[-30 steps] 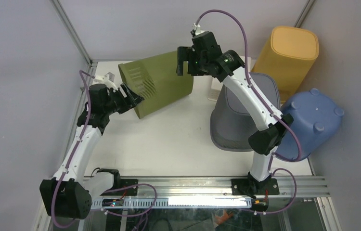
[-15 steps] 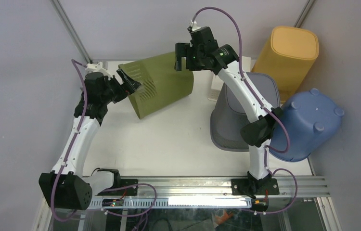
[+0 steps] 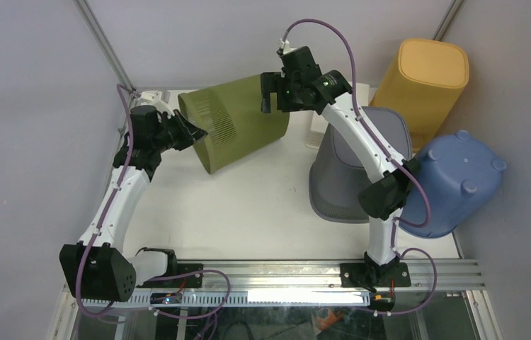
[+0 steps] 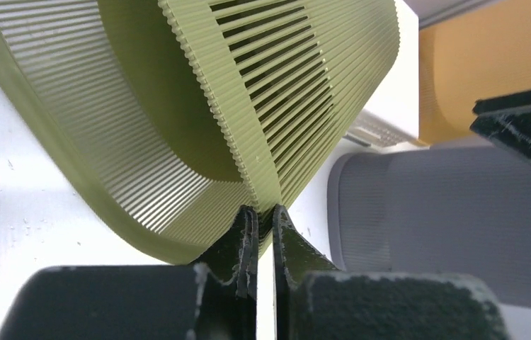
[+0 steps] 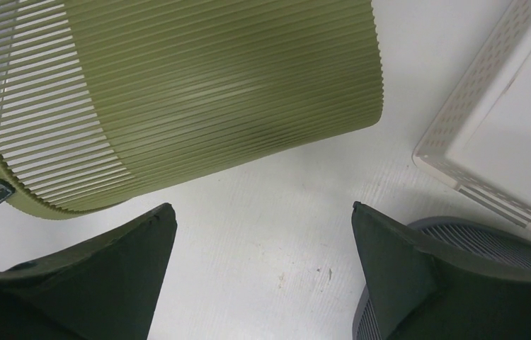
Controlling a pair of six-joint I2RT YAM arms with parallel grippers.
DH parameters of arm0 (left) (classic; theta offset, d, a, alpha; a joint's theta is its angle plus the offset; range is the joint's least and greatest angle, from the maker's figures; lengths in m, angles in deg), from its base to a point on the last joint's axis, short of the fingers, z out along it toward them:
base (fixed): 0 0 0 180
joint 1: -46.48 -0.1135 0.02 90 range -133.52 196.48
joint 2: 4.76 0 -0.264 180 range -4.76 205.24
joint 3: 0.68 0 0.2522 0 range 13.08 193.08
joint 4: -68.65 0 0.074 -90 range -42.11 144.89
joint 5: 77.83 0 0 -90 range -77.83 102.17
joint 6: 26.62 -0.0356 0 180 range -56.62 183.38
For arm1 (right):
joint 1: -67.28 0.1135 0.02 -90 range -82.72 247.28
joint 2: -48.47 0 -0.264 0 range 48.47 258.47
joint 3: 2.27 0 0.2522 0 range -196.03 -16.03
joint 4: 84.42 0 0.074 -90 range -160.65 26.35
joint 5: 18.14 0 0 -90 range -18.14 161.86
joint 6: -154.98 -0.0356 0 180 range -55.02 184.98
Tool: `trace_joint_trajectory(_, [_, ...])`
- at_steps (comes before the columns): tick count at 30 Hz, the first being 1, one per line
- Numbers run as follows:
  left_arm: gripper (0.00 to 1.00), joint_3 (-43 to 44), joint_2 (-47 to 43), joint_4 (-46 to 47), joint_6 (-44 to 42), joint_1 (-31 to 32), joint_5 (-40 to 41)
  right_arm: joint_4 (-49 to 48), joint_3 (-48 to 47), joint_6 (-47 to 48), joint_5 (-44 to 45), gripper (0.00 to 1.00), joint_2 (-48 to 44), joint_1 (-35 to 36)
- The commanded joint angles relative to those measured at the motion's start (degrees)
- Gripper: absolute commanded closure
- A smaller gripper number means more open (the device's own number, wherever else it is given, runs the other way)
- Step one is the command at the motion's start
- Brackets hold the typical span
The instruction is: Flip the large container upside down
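Observation:
The large container [image 3: 241, 124] is an olive-green ribbed bin lying tilted on its side at the back of the table, its mouth facing left. My left gripper [image 3: 193, 132] is at that mouth, shut on the near rim. The left wrist view shows the two fingers pinching the ribbed rim [image 4: 266, 177], the gripper [image 4: 263, 210] nearly closed around it. My right gripper [image 3: 271, 92] hovers open over the bin's closed end. In the right wrist view the green container [image 5: 178, 85] lies ahead of the wide-open gripper [image 5: 259, 207], with only bare table between the fingers.
A grey ribbed basket [image 3: 351, 177] stands upside down under the right arm. A blue tub [image 3: 457, 180] and a tall yellow bin [image 3: 425, 78] sit at the right edge. A white perforated tray [image 5: 503, 120] lies behind the grey basket.
My left gripper rose to the bin's mouth, then shut on the rim. The bin shifted slightly right and its mouth lifted a little. The right gripper stayed open, barely moving.

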Motion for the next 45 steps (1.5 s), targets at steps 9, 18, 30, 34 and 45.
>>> trace_joint_trajectory(9, [1.0, 4.99, -3.58, -11.36, -17.75, -0.26, -3.45, 2.65, 3.38, 4.12, 4.6, 0.01, -7.54, 0.04])
trace_joint_trajectory(18, [1.0, 2.16, -4.64, -2.52, -10.15, -0.21, -26.17, 1.44, 4.97, 0.76, 5.68, 0.01, -7.81, 1.12])
trace_joint_trajectory(30, [1.0, -0.18, -7.5, 5.31, -6.5, -0.27, -40.42, 0.74, 2.42, 0.15, 9.45, 0.01, -7.03, 2.36])
trace_joint_trajectory(34, [1.0, -1.77, -9.26, 7.2, -5.32, -0.28, -44.15, 1.73, -0.09, 0.18, 8.48, 0.01, -5.51, 1.92])
trace_joint_trajectory(45, [1.0, -8.31, -10.36, 6.99, -6.56, -0.5, -36.55, 1.15, -0.26, -0.79, 6.61, 0.01, -3.03, 0.97])
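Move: The left fingers are already shut on the green container's rim; the middle of its sideways-lying body is about 7 cm ahead, 12 cm to the right and 8 cm below. From the open, empty right hand, that middle is roughly 3 cm ahead, 11 cm left and 12 cm down. The grey bin stands some 13 cm back and 28 cm right of this hand, 16 cm lower; the white tray is about 9 cm ahead, 23 cm right and 25 cm down. Back towards the robot and then also to its right and upward, the left hand draws the green container by its rim, going about 12 cm back while the wrist swings some 40 degrees clockwise; its fingers keep their pinch. The right hand, still wide open above the container's base end, eases a few centimetres to the right and slightly back, without a visible grip. ##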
